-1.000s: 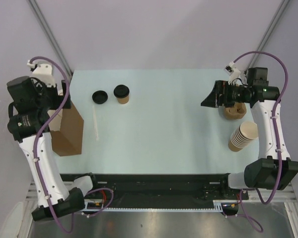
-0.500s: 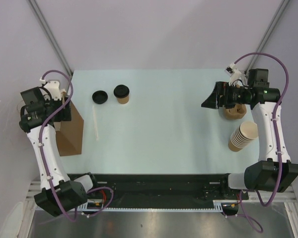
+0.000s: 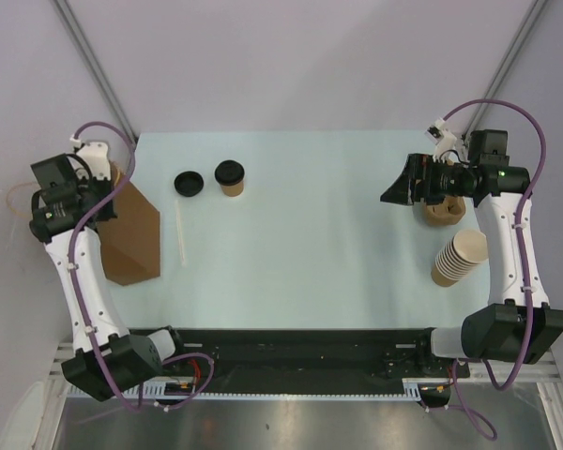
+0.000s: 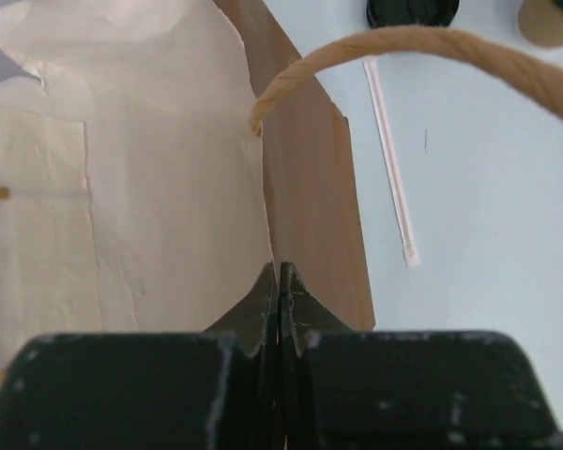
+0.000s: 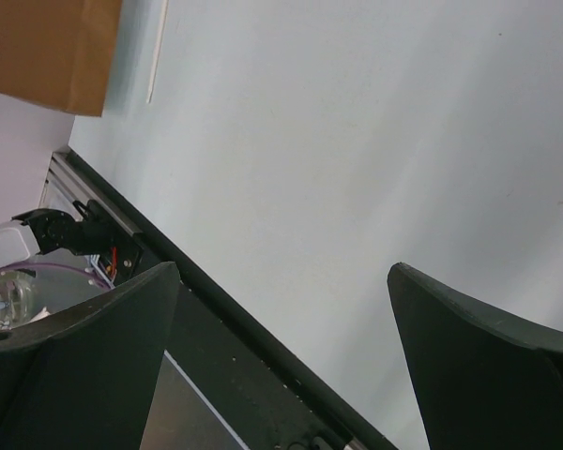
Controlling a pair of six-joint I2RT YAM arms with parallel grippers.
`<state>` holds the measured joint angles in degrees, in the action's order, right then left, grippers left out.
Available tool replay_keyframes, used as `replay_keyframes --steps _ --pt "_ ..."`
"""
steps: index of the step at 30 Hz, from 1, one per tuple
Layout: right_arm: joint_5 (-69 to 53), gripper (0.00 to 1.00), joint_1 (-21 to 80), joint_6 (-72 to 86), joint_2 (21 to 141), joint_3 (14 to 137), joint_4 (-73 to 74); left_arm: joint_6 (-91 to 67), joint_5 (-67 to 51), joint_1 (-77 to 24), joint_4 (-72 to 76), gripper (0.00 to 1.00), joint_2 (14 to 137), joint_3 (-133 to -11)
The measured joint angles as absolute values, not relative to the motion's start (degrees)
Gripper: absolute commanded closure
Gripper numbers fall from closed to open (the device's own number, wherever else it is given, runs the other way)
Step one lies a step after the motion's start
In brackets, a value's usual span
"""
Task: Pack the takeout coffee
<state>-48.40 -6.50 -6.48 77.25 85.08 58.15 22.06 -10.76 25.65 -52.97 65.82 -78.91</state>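
Note:
The takeout coffee, a small kraft cup with a black lid, stands upright at the back of the table; its edge shows in the left wrist view. The brown paper bag stands at the far left. My left gripper is at the bag's top, shut on the rim of its wall, with the pale inside to the left of my jaws. The bag's rope handle arcs overhead. My right gripper hangs open over the right side of the table, nothing between its fingers.
A loose black lid lies left of the coffee. A wrapped straw lies beside the bag. A pulp cup carrier sits under the right arm, and a stack of lidless paper cups lies near it.
My left gripper swung down to the bag's top edge and shut on the rim; the bag shifted slightly. The right arm has not moved.

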Motion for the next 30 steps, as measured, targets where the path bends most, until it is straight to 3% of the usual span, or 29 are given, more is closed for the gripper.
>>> replay_keyframes --steps 6,11,17,30 --pt "-48.9 0.0 -6.8 -6.0 77.3 85.1 58.0 21.1 -11.0 21.5 -56.2 1.0 70.4 -100.6" --pt "-49.2 0.0 -7.3 -5.8 77.3 85.1 57.9 17.5 -9.0 4.5 -56.7 1.0 72.8 -113.2" --pt "-49.3 0.0 -8.3 -5.3 77.3 85.0 57.1 13.2 -6.3 -14.5 -57.2 1.0 73.7 -112.4" --pt "-48.9 0.0 -10.0 -4.4 79.2 84.2 56.3 2.7 -3.8 -35.9 -52.3 1.0 81.4 -100.9"
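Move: The left hand, already shut on the right-hand rim of the paper bag, has the clear middle of the table as its goal: about 38 cm to its right, 2 cm ahead, 26 cm below. Of its neighbours, the lidded coffee cup stands some 26 cm right and 26 cm ahead, the spare black lid 13 cm right and 28 cm ahead, and the straw 11 cm right and 13 cm ahead. From the right hand that clear spot lies roughly 30 cm left, 2 cm back and 26 cm below. Steeply up at first, then in a wide arc to the right, the left hand carries the paper bag past the near side of the spare lid and cup towards the table's middle. It climbs about 18 cm, travels some 34 cm right and sinks again over the second half, swivelling about 45 degrees clockwise while the fingers keep their pinch on the rim. ##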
